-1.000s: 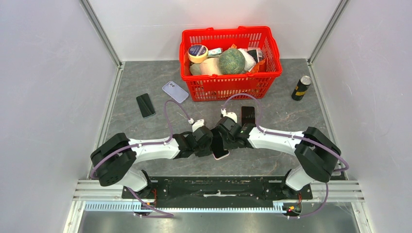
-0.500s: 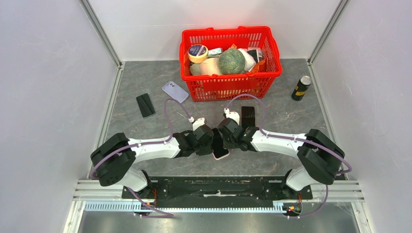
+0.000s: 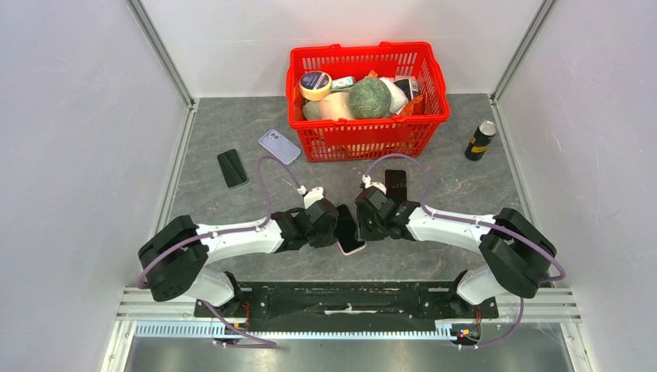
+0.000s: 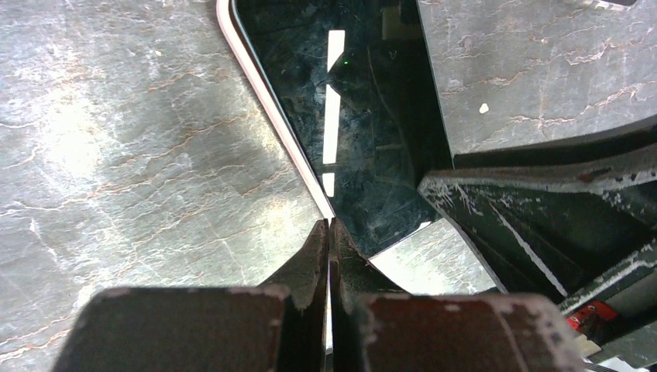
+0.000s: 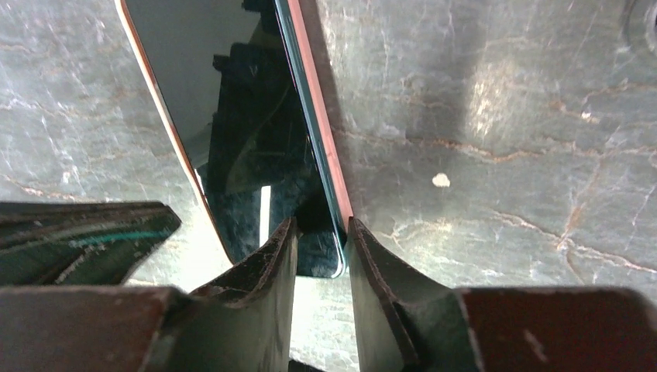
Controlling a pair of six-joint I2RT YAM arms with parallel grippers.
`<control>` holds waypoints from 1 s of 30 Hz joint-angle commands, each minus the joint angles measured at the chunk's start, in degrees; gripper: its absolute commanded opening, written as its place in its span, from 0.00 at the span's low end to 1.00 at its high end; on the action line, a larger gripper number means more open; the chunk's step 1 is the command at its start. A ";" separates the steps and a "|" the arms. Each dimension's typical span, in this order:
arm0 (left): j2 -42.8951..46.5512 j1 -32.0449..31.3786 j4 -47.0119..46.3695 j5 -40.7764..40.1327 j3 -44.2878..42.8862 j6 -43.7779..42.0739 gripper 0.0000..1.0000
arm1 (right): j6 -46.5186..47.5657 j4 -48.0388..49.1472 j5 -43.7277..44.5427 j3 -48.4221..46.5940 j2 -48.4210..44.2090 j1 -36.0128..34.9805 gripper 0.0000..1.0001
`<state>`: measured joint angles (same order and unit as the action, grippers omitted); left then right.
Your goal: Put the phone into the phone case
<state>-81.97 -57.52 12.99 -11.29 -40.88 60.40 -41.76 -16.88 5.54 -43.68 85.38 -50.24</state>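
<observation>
A dark-screened phone with a pink rim lies on the table between my two grippers. In the left wrist view the phone runs away from my left gripper, which is shut with its tips against the pink edge. My left gripper is at the phone's left side. My right gripper is at its right side. In the right wrist view my right gripper is narrowly open, and a corner of the phone shows in the gap between its fingers.
A lilac phone case and a dark phone lie at the back left. Another dark phone lies behind my right gripper. A red basket of goods stands at the back, with a can to its right.
My right arm has shifted slightly to the right. The phone and my left gripper have barely moved.
</observation>
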 commanded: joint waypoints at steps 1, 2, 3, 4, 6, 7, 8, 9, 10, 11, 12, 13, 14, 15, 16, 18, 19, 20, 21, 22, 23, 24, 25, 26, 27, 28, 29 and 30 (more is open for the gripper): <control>1.73 -0.05 1.09 -2.80 -0.79 -1.82 0.02 | 1.25 -9.77 -7.47 2.66 -1.31 -0.31 0.37; 1.71 -0.05 1.04 -2.77 -0.72 -1.79 0.02 | 1.34 -10.03 -7.49 2.59 -1.36 -0.26 0.38; 1.53 0.03 1.00 -2.77 -0.64 -1.78 0.02 | 1.46 -10.18 -7.47 2.48 -1.28 -0.22 0.38; 1.42 0.05 0.91 -2.71 -0.54 -1.70 0.02 | 1.49 -10.29 -7.47 2.42 -1.15 -0.20 0.38; 1.22 0.04 0.48 -2.61 -0.35 -1.56 0.02 | 1.53 -10.27 -7.47 2.46 -0.73 -0.10 0.34; 1.16 0.04 0.24 -2.58 -0.19 -1.48 0.02 | 1.58 -10.31 -7.56 2.30 -0.30 -0.04 0.31; 1.05 0.16 0.11 -2.52 -0.12 -1.48 0.02 | 1.59 -10.35 -7.73 2.12 -0.07 0.01 0.28; 0.91 0.15 0.09 -2.51 -0.20 -1.43 0.02 | 1.59 -10.44 -7.90 1.99 0.11 -0.03 0.24; 0.85 0.12 0.11 -2.51 -0.19 -1.44 0.02 | 1.59 -10.45 -8.13 1.89 0.21 -0.03 0.21; 0.77 0.12 0.03 -2.51 -0.18 -1.51 0.02 | 1.64 -10.58 -8.41 1.81 0.35 -0.04 0.18; 0.60 0.23 -0.05 -2.52 -0.17 -1.64 0.02 | 1.79 -10.69 -8.51 1.55 0.60 -0.06 0.15; 0.51 0.22 -0.14 -2.51 -0.29 -1.74 0.02 | 1.88 -10.86 -8.85 1.29 1.24 -0.04 0.13; 0.28 0.34 -0.14 -2.42 -0.42 -1.93 0.02 | 2.21 -11.12 -9.46 0.76 2.11 -0.01 0.10; 0.00 0.35 -0.07 -2.42 -0.64 -2.14 0.02 | 2.51 -11.15 -10.17 0.37 2.93 -0.03 0.07; -0.07 0.39 -0.07 -2.42 -0.71 -2.30 0.02 | 2.78 -11.15 -10.80 0.11 4.03 -0.03 0.05; -0.12 0.60 -0.12 -2.43 -0.78 -2.47 0.02 | 3.25 -11.16 -11.66 -0.30 6.08 -0.08 0.02; -0.20 0.73 -0.07 -2.42 -0.78 -2.55 0.02 | 3.47 -11.20 -11.93 -0.43 7.24 -0.05 0.01; -0.19 0.82 -0.07 -2.42 -0.78 -2.61 0.02 | 3.64 -11.15 -12.31 -0.44 8.13 -0.04 0.00; -0.07 0.99 0.01 -2.42 -0.72 -2.66 0.02 | 3.78 -11.22 -12.60 -0.59 9.36 -0.04 0.00; -0.05 1.22 0.10 -2.43 -0.77 -2.79 0.02 | 3.90 -11.33 -12.77 -0.74 10.52 -0.01 0.00; 0.04 1.34 0.23 -2.42 -0.78 -2.83 0.02 | 3.95 -11.45 -13.02 -0.79 11.54 -0.12 0.00; 0.22 1.44 0.32 -2.51 -0.72 -2.92 0.03 | 3.96 -11.42 -13.06 -0.88 12.43 -0.25 0.00; 0.22 1.51 0.36 -2.66 -0.62 -2.95 0.03 | 3.93 -11.33 -12.76 -0.87 13.14 -0.37 0.00; 0.34 1.69 0.23 -2.69 -0.53 -2.92 0.03 | 3.82 -11.33 -12.49 -0.87 14.03 -0.55 0.00; 0.40 1.79 0.04 -2.69 -0.39 -2.92 0.03 | 3.70 -11.26 -12.25 -0.88 14.84 -0.72 0.00; 0.33 1.90 -0.14 -2.69 -0.26 -2.92 0.03 | 3.48 -11.16 -11.85 -0.80 15.46 -1.03 0.00; 0.23 2.02 -0.40 -2.53 -0.16 -2.84 0.03 | 3.09 -10.79 -11.41 -0.71 16.16 -1.36 0.00; 0.06 2.16 -0.71 -2.36 -0.08 -2.87 0.03 | 2.73 -10.49 -11.29 -0.70 16.84 -1.63 0.00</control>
<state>-81.87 -55.94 13.63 -11.97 -40.88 59.27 -37.21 -28.05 -0.36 -50.06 91.24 -48.31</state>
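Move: The phone lies on its case between the hands, its length slanting from far left to near right. From the right hand, over its right edge near the near end, its middle is about 4 cm ahead, 4 cm left and 1 cm lower; from the left hand, about 4 cm ahead, 3 cm right and 2 cm lower. The clear-case phone lies some 15 cm ahead of the right hand and 10 cm to its right. The right hand slips back about 1.5 cm and 1 cm right along the phone's right edge towards its near right corner, its parted fingers closing fully there, then sinks about 1 cm with the fingers tipping some 10 degrees steeper, so that the shut tips press down on the edge where phone and case rim meet. The left hand, fingers still shut, waits just over the left rim by the near end, then eases about 1 cm forward and left at the same height. ##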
